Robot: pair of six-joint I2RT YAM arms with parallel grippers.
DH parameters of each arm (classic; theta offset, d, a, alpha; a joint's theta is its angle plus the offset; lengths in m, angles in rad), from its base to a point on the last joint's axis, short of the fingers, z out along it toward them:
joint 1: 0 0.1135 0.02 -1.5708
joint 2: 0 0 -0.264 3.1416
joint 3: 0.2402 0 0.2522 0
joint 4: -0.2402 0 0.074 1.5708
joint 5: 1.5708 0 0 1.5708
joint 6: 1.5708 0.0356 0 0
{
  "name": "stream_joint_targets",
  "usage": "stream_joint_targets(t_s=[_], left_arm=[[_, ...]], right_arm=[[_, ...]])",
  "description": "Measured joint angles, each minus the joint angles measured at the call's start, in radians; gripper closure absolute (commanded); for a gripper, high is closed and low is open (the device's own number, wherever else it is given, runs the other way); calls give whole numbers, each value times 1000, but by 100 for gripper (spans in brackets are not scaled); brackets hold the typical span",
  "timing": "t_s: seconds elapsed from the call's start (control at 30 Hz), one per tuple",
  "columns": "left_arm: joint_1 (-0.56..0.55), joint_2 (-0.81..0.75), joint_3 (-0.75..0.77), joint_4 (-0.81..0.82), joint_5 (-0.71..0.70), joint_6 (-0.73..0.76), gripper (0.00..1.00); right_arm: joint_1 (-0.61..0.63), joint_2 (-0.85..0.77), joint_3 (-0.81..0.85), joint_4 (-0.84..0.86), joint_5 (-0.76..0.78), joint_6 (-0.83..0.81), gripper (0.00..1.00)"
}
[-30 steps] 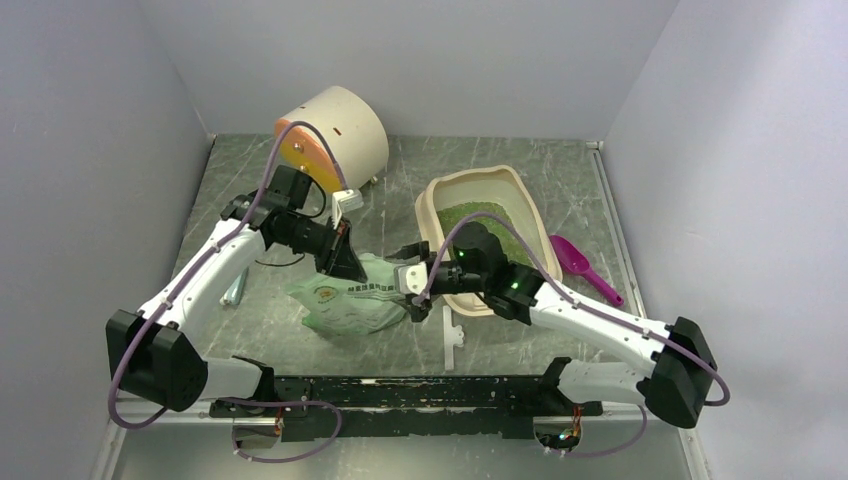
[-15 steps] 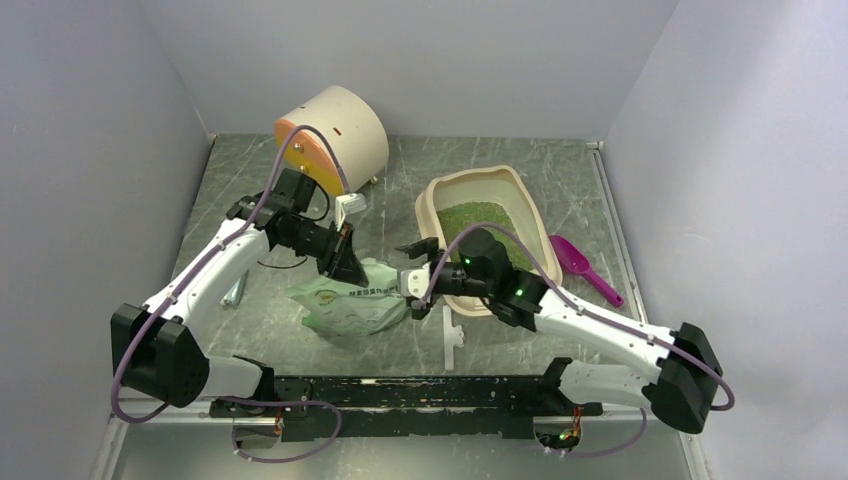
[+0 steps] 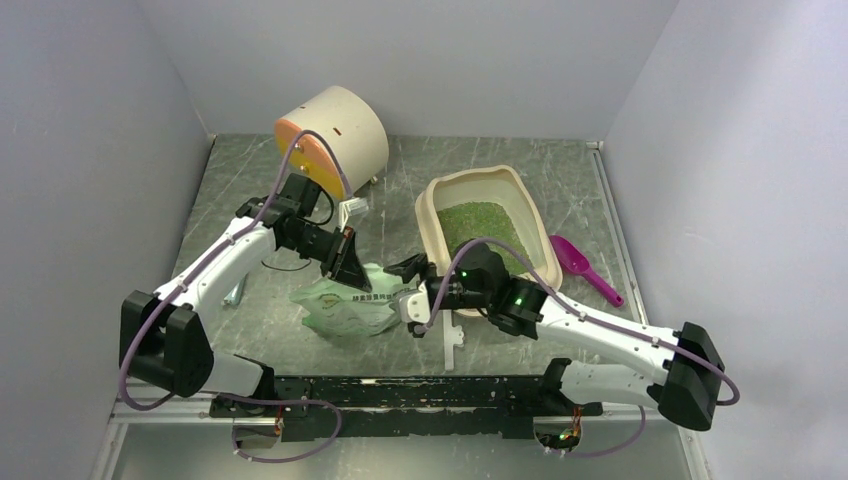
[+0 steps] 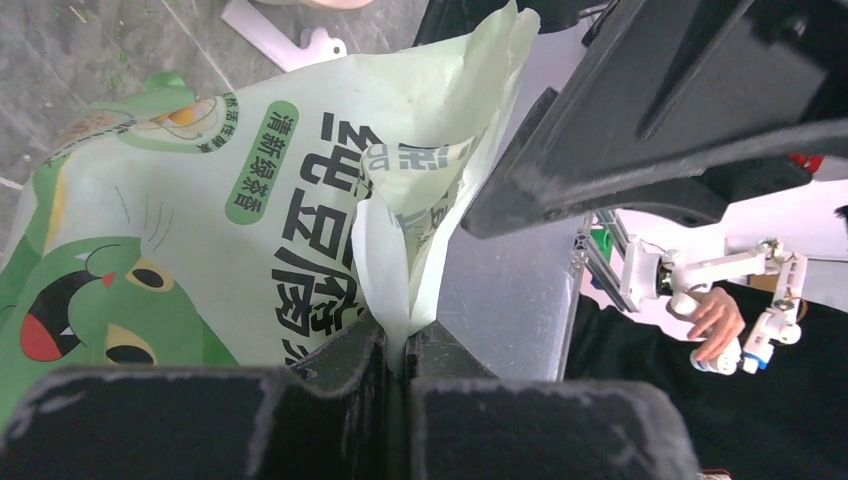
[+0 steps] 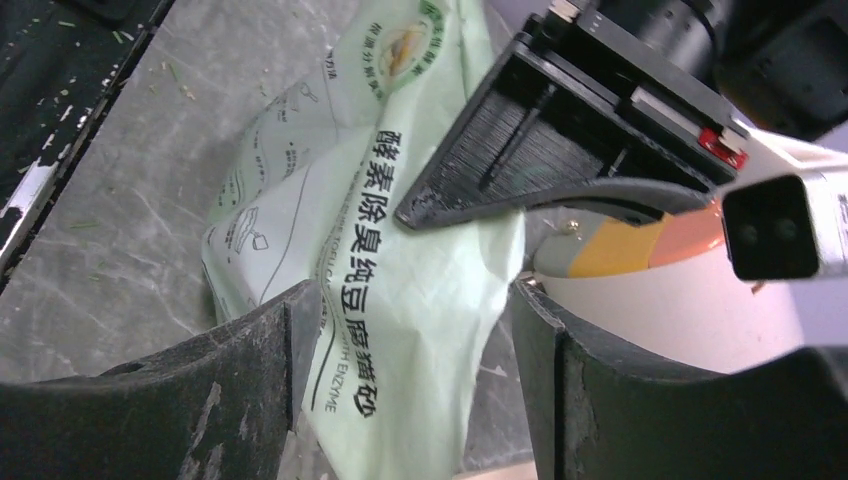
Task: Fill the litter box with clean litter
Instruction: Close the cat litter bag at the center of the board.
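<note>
The beige litter box [image 3: 475, 177] sits at the back right, and a bed of clean litter [image 3: 482, 222] shows inside it. A light-green printed bag [image 3: 345, 305] lies on the table to its left. My left gripper [image 3: 352, 268] is shut on a fold at the bag's top edge [image 4: 405, 330]. My right gripper [image 3: 412, 292] is open at the bag's right end. The bag [image 5: 400, 330] hangs between its fingers [image 5: 250, 380], touching the left one and apart from the right one.
A cream half-cylinder cabinet [image 3: 335, 130] with an orange face stands at the back left. A magenta scoop [image 3: 582, 268] lies right of the litter box. A white plastic piece [image 3: 452, 335] lies near the front. A small grey tool [image 3: 235, 290] lies at the left.
My right gripper has stayed at the bag's right end, with its jaws narrowing a little. The left gripper has kept its hold and dropped slightly.
</note>
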Motion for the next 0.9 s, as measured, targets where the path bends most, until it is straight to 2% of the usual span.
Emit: stream_joint_targets(t_s=[0.07, 0.13, 0.27, 0.33, 0.43, 0.47, 0.53, 0.57, 0.6, 0.7, 0.73, 0.83, 0.87, 0.9], left_arm=[[0, 11, 0, -6, 13, 5, 95], [0, 19, 0, -12, 23, 9, 95], [0, 21, -2, -20, 30, 21, 95], [2, 21, -11, -19, 32, 23, 95], [4, 20, -19, -18, 33, 24, 95], [5, 19, -19, -16, 32, 24, 93], [5, 13, -20, -14, 24, 28, 74], [5, 8, -20, -13, 18, 31, 63], [5, 2, -20, -10, 12, 39, 56], [6, -33, -10, -15, -27, 49, 37], [6, -52, -2, -16, -53, 47, 35], [6, -102, 27, -14, -132, 32, 35], [7, -116, 32, -12, -150, 27, 40], [6, -126, 36, -10, -163, 25, 52]], right_arm=[[13, 18, 6, -8, 0, -11, 30], [20, 42, 10, -13, 11, -26, 36], [22, 85, 11, -12, 68, -56, 61], [25, 98, 11, -11, 87, -63, 65], [31, 104, 11, -3, 114, -60, 83], [32, 104, 11, 3, 121, -56, 89], [31, 104, 14, 10, 128, -41, 100], [28, 105, 20, 8, 126, -30, 100], [23, 105, 28, 0, 121, -14, 100], [-3, 110, 36, -8, 110, 30, 100], [-11, 110, 36, -7, 108, 42, 100], [-23, 109, 36, 10, 108, 71, 100], [-25, 108, 36, 12, 108, 80, 100], [-26, 107, 35, 15, 108, 87, 100]])
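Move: The free right end of the cat litter bag's mouth hangs between my open right fingers, about 2 cm ahead, 1 cm to the left and 3 cm below my right hand. The litter box lies some 15 cm ahead and 22 cm to the right of that hand, the white clip about 7 cm back and 13 cm right, both far below. My left hand still pinches the mouth; its free end is roughly 5 cm to that hand's right, about 1 cm ahead, level in height. My right hand sinks about 3 cm over the bag's mouth while its fingers shut and pinch the mouth's right end; it works forward some 3 cm in all, carrying on after they close, and turns about 10 degrees clockwise. My left hand keeps its pinch until then, opens wide and backs off roughly 2 cm up, with some left and forward, rolling slightly. ##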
